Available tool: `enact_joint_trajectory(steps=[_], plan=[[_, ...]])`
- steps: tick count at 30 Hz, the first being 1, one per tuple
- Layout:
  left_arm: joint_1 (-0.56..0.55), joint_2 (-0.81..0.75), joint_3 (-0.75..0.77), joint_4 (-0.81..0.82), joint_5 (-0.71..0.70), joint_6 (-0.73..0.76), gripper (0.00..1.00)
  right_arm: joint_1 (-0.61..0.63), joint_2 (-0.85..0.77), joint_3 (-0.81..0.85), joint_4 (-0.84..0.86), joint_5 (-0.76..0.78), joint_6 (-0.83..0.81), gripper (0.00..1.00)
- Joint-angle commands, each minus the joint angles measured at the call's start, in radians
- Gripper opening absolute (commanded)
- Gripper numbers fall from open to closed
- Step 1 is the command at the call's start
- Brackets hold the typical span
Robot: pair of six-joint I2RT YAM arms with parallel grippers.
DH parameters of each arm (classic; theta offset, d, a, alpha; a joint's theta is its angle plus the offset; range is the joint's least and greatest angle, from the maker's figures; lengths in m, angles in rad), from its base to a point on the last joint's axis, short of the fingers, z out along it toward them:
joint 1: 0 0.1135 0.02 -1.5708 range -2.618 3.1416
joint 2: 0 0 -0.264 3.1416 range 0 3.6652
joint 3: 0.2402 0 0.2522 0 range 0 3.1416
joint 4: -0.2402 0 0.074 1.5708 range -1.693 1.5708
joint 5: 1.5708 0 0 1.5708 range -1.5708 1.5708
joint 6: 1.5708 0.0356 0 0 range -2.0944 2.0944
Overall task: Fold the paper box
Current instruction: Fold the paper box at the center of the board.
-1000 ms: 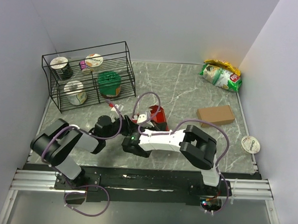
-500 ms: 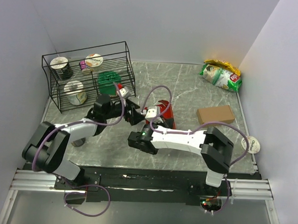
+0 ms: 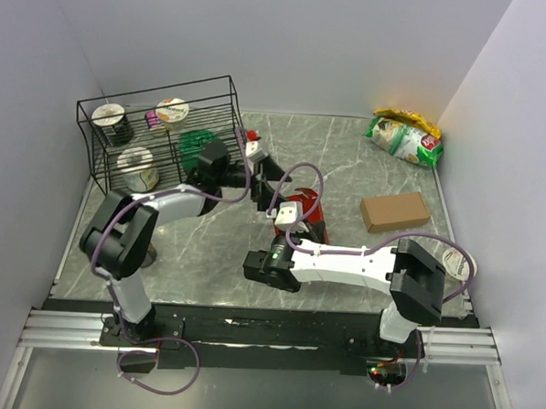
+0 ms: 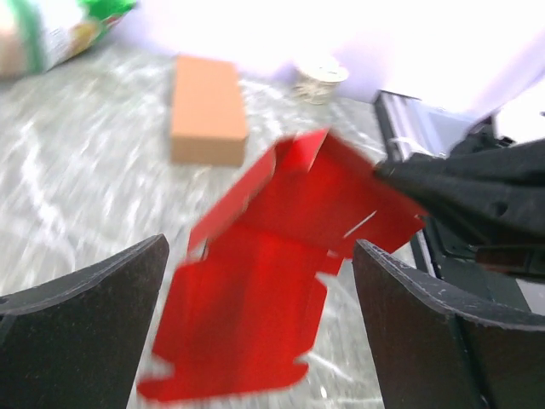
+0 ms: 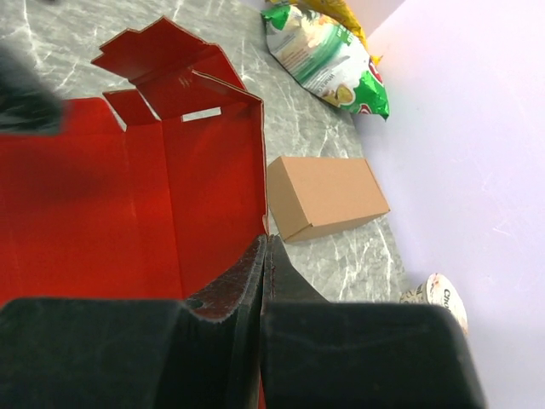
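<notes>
The paper box (image 3: 306, 213) is a bright red creased sheet with flaps, held up off the table near the middle. My right gripper (image 3: 295, 226) is shut on it. In the right wrist view the two fingers (image 5: 255, 273) press together on one edge of the red sheet (image 5: 128, 204), whose flaps stand up at the far end. My left gripper (image 3: 267, 170) hangs open just behind the box, beside the rack. In the blurred left wrist view the red sheet (image 4: 255, 281) lies beyond the wide-apart jaws of that gripper (image 4: 260, 245), untouched, with the black right gripper (image 4: 464, 192) on its right edge.
A black wire rack (image 3: 157, 143) with several cups stands at the back left. A plain brown cardboard box (image 3: 394, 211) lies to the right of the red sheet. A green snack bag (image 3: 405, 138) sits at the back right, and a round lid (image 3: 459, 263) by the right edge.
My left gripper has opened, come off the red sheet and swung back towards the rack. The right gripper has carried the sheet a little to the right.
</notes>
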Motion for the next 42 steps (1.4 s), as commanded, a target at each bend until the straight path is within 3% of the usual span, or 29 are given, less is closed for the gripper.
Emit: enact_joint_trajectory(steps=[1, 4, 7, 10, 11, 14, 18, 20, 21, 22, 25, 27, 28, 30, 35, 38, 39, 40, 41, 42], plan=[[-0.062, 0.084, 0.139, -0.112, 0.171, 0.058, 0.95, 0.008, -0.061, -0.004, -0.231, 0.044, 0.027, 0.00], [-0.091, 0.132, 0.234, -0.297, 0.197, 0.177, 0.94, 0.009, -0.064, -0.003, -0.233, 0.046, 0.032, 0.00], [-0.108, 0.160, 0.256, -0.322, 0.201, 0.198, 0.91, 0.009, -0.058, -0.001, -0.231, 0.047, 0.030, 0.00], [-0.115, 0.181, 0.271, -0.333, 0.203, 0.189, 0.79, 0.009, -0.056, -0.004, -0.231, 0.047, 0.033, 0.00], [-0.116, 0.186, 0.271, -0.322, 0.200, 0.172, 0.63, 0.012, -0.056, -0.006, -0.233, 0.047, 0.036, 0.00], [-0.120, 0.198, 0.259, -0.289, 0.177, 0.139, 0.32, 0.015, -0.061, -0.006, -0.231, 0.050, 0.030, 0.00], [-0.122, 0.189, 0.230, -0.246, 0.132, 0.117, 0.01, 0.015, -0.059, -0.001, -0.231, 0.057, 0.027, 0.00], [-0.122, 0.178, 0.182, -0.198, 0.080, 0.076, 0.01, 0.014, -0.055, 0.003, -0.231, 0.057, 0.026, 0.00], [-0.120, 0.169, 0.164, -0.157, 0.054, 0.057, 0.01, 0.015, -0.050, 0.017, -0.231, 0.051, 0.024, 0.08], [-0.114, 0.164, 0.133, -0.149, 0.016, 0.031, 0.01, 0.015, -0.047, 0.023, -0.231, 0.046, 0.018, 0.31], [-0.087, 0.147, 0.072, -0.115, -0.130, -0.034, 0.01, 0.015, -0.039, 0.054, -0.231, 0.034, 0.009, 0.65], [-0.067, 0.128, 0.032, -0.104, -0.260, -0.071, 0.01, 0.015, -0.039, 0.077, -0.231, 0.024, 0.009, 0.71], [-0.050, 0.115, -0.011, -0.109, -0.292, -0.087, 0.01, 0.014, -0.042, 0.086, -0.231, 0.014, 0.004, 0.85], [-0.034, 0.073, -0.080, -0.104, -0.384, -0.099, 0.01, 0.014, -0.053, 0.118, -0.231, 0.001, -0.002, 0.99], [-0.019, -0.006, -0.138, -0.181, -0.477, -0.108, 0.01, -0.011, -0.042, 0.255, -0.213, -0.101, -0.159, 1.00], [-0.017, -0.037, -0.146, -0.215, -0.494, -0.110, 0.01, -0.100, -0.041, 0.321, 0.075, -0.288, -0.536, 1.00], [-0.017, -0.052, -0.158, -0.216, -0.494, -0.108, 0.01, -0.115, -0.103, 0.283, 0.305, -0.351, -0.633, 1.00], [-0.016, -0.061, -0.163, -0.218, -0.503, -0.108, 0.01, -0.127, -0.154, 0.248, 0.474, -0.433, -0.868, 1.00], [-0.016, -0.070, -0.166, -0.224, -0.512, -0.110, 0.01, -0.184, -0.203, 0.215, 0.603, -0.533, -0.954, 1.00], [-0.013, -0.084, -0.172, -0.236, -0.518, -0.111, 0.01, -0.219, -0.267, 0.205, 0.666, -0.759, -0.977, 1.00]])
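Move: The paper box hangs from the shut right fingers. The edge to take lies about 5 cm to the left hand's right, 2 cm back and 4 cm below; from the right hand that edge is roughly 7 cm ahead, 6 cm left and about level. From the left hand, the brown carton lies some 30 cm right, 4 cm back and 17 cm below, and the green tub about 23 cm left, 9 cm ahead and 14 cm below. Bring the open left gripper about 5 cm right and a little back, sinking onto the paper box's edge, and shut it to pinch the sheet while the right hand holds still. Lower the left hand some 7 cm more, swinging it left and forward with a counter-clockwise turn, then lift slightly. Meanwhile open the right fingers wide to let go, and raise them about 4 cm, drifting left and forward. ##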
